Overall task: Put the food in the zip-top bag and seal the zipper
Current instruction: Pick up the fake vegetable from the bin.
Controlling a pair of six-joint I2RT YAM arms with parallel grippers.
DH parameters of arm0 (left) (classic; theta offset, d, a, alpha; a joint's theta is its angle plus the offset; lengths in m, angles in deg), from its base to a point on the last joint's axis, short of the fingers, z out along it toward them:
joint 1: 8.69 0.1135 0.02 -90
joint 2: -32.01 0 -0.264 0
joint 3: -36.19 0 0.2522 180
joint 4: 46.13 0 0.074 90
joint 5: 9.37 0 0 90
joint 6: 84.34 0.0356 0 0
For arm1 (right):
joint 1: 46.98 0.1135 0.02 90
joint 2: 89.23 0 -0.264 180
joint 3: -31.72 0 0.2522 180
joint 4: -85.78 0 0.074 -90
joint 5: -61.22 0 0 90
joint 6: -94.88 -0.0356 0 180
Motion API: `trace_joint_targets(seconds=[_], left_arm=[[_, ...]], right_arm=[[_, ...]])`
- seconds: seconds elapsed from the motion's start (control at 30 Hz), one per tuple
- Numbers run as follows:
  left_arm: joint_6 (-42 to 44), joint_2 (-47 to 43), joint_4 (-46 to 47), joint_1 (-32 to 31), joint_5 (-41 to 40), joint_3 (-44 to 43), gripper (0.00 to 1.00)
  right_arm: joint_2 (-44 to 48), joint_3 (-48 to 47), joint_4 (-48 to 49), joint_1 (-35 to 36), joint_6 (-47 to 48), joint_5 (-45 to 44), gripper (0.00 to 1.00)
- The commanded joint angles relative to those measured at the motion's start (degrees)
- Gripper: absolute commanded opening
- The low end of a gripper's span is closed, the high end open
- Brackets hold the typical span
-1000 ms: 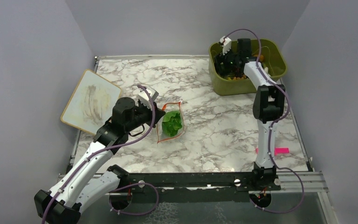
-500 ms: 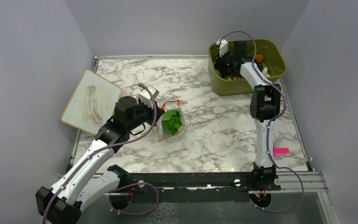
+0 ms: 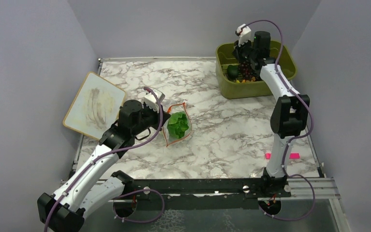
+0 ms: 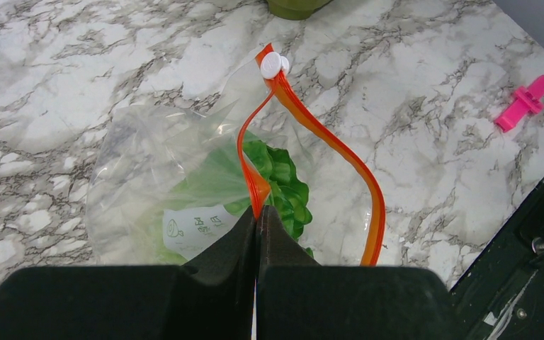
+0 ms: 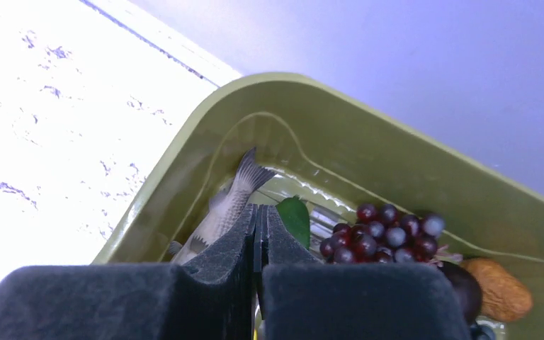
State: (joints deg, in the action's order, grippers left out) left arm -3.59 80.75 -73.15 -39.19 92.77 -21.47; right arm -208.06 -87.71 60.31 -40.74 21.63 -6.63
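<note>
The zip-top bag (image 3: 176, 126) (image 4: 149, 163) lies mid-table, mouth gaping, with the green lettuce (image 3: 178, 124) (image 4: 283, 177) inside. My left gripper (image 3: 162, 112) (image 4: 258, 212) is shut on one side of the orange-red zipper (image 4: 326, 142); its white slider (image 4: 273, 65) sits at the far end. Raised over the olive bin (image 3: 236, 89) (image 5: 184, 163), my right gripper (image 3: 246, 59) (image 5: 260, 212) is shut, holding nothing. A grey fish (image 5: 227, 205) lies in the bin below.
A dark green piece (image 3: 232, 71), orange bits and a brown piece (image 5: 499, 287) are in the bin. A pink clip (image 3: 285, 155) (image 4: 524, 103) lies by the right arm's base. A white board (image 3: 94, 104) rests at the table's left edge.
My right gripper closed down in the bin, then rose above it, uncovering the grapes and the dark green piece. The left gripper and the bag stayed put.
</note>
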Motion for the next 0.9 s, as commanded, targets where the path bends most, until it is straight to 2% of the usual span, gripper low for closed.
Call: trace_joint_targets(seconds=[0.0, 0.1, 0.13, 0.23, 0.27, 0.33, 0.43, 0.6, 0.77, 0.87], left_arm=[[0.4, -1.3, 1.7, 0.2, -1.6, 0.7, 0.0], [0.4, -1.4, 1.9, 0.2, -1.9, 0.8, 0.0], [0.3, -1.4, 1.9, 0.2, -1.9, 0.8, 0.0], [0.3, -1.4, 1.9, 0.2, -2.2, 0.9, 0.0], [0.3, -1.3, 1.8, 0.1, -2.3, 1.0, 0.0], [0.3, -1.2, 2.0, 0.2, -2.8, 1.2, 0.0], [0.3, -0.5, 2.1, 0.1, -4.9, 1.2, 0.0], [-1.8, 0.1, 4.7, 0.2, -9.5, 2.3, 0.0], [-4.4, 8.9, 1.6, 0.2, -12.3, -4.0, 0.0], [-7.8, 14.1, -2.6, 0.2, -10.5, -10.4, 0.0]], right_arm=[[2.4, 0.4, -1.8, -0.3, -0.1, -3.5, 0.01], [2.9, 0.6, -4.9, -0.3, -1.1, -7.9, 0.02], [2.7, 0.3, -6.4, -0.3, -1.1, -9.4, 0.09], [1.3, -1.4, -11.1, -0.3, -0.8, -13.5, 0.39], [0.5, -2.4, -12.6, -0.3, -0.7, -14.9, 0.46], [-1.4, -4.8, -15.3, -0.3, -0.5, -17.8, 0.55], [-2.9, -7.3, -16.8, -0.4, -2.3, -21.3, 0.61], [-5.0, -10.3, -13.3, -1.0, -6.2, -27.7, 0.68], [-10.7, -18.7, -16.2, -2.7, -11.7, -23.1, 0.69], [-13.5, -22.7, -18.1, -4.0, -17.6, -20.8, 0.69]])
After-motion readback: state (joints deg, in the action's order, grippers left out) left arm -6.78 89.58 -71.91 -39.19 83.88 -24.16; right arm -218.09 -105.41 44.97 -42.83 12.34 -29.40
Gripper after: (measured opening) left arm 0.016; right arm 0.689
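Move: Red grapes in the bin, the likely target, lie about 5 cm ahead of the right hand, 8 cm to its right and 15 cm below. The avocado is about 4 cm ahead and 2 cm right of the hand, the fish about 5 cm ahead and 3 cm left, the eggplant some 8 cm ahead and 15 cm right, all similarly low. From the left hand the grapes are roughly 38 cm ahead and 41 cm right. Rightwards about 8 cm over the bin, away from the fish corner, the right hand sweeps: after a slight rise it sinks, then swings forward at the end, yawing some 25 degrees clockwise and tipping down a little as its shut fingers open wide above the grapes. The left hand, still pinching the bag's rim, starts late, forward and slightly down. ##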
